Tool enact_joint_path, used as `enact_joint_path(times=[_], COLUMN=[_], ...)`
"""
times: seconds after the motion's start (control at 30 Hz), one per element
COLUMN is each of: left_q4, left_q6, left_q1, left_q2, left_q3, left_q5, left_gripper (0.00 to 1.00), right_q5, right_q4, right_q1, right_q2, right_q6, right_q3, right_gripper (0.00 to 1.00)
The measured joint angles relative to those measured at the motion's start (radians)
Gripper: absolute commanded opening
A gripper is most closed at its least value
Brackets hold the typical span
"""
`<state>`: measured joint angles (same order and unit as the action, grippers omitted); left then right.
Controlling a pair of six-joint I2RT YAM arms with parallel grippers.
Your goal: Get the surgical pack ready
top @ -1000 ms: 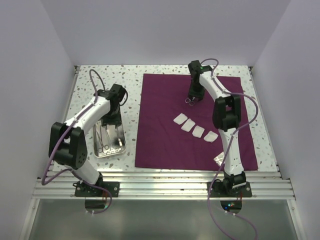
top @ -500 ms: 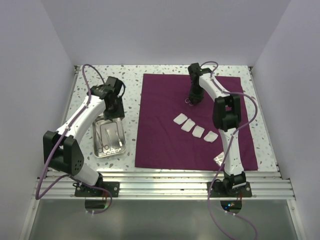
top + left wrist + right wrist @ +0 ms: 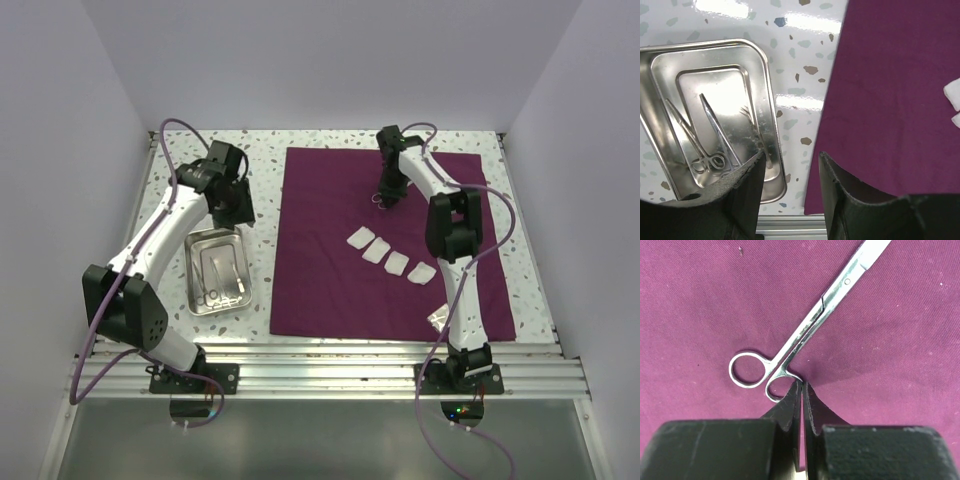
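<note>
The maroon cloth (image 3: 390,240) lies flat and spread out on the speckled table. Silver scissors (image 3: 820,310) rest on its far part. My right gripper (image 3: 803,384) is shut, its tips pinching the rim of one finger ring; in the top view the right gripper (image 3: 388,197) points down at that spot. Several white gauze squares (image 3: 392,255) lie in a diagonal row mid-cloth. A small steel tray (image 3: 240,290) left of the cloth holds scissor-like instruments (image 3: 710,145). My left gripper (image 3: 791,162) hangs open and empty above the table between the tray (image 3: 767,100) and the cloth's edge (image 3: 890,100).
A small pale packet (image 3: 438,318) sits on the cloth's near right part, beside the right arm. White walls close in the table on three sides. A metal rail (image 3: 320,368) runs along the near edge, where both arm bases are bolted.
My right gripper's jaws have closed at the scissors' ring. The left arm has swung from over the tray toward the back of the table, its jaws unchanged.
</note>
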<state>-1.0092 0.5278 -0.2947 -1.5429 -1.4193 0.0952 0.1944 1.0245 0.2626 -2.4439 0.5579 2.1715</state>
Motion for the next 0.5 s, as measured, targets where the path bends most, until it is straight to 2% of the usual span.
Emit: enact_joint_path(times=[0.2,0.4,0.5], left_q4=[0.029,0.062,0.085], left_q6=[-0.003,-0.009,-0.015], left_q1=[0.0,0.0,0.0], left_q2=[0.0,0.0,-0.002], left_q3=[-0.019,-0.02,-0.019], left_q5=[-0.096,-0.196,-0.262], left_gripper=[0.51,0.52,0.56], right_q5=[-0.021,-0.089,-0.129], right_q4=[-0.004,-0.022,-0.022], right_q1=[-0.001,-0.003,-0.003], right_q2=[0.006,0.074,0.105], right_q6=[-0.026,-0.053,-0.061], right_q3=[-0.009,-0.098,-0.109], right_gripper=[0.0,0.0,0.0])
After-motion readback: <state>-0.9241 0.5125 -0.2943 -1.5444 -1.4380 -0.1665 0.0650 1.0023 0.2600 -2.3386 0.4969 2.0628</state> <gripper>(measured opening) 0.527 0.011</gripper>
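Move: The right gripper already pinches one finger ring of the scissors, their middle about 5 cm ahead, 3 cm right and 1 cm below. From this hand, the left gripper stands some 37 cm left, 17 cm back and 14 cm up; the nearest gauze pad lies 10 cm back, 7 cm left and 2 cm below. From the left hand, the scissors are about 22 cm ahead, 41 cm right and 15 cm below; the tray is 3 cm back, 6 cm left and 15 cm below. Keep the right fingers shut on the scissors' ring and, after a brief hold, lift the scissors off the cloth, drawing them back and up some 2 cm each and a little left, towards the left gripper. Meanwhile, bring the half-open, empty left gripper about 5 cm right, away from the tray, rising slightly and swinging its fingertips rightward by some 15 degrees. ##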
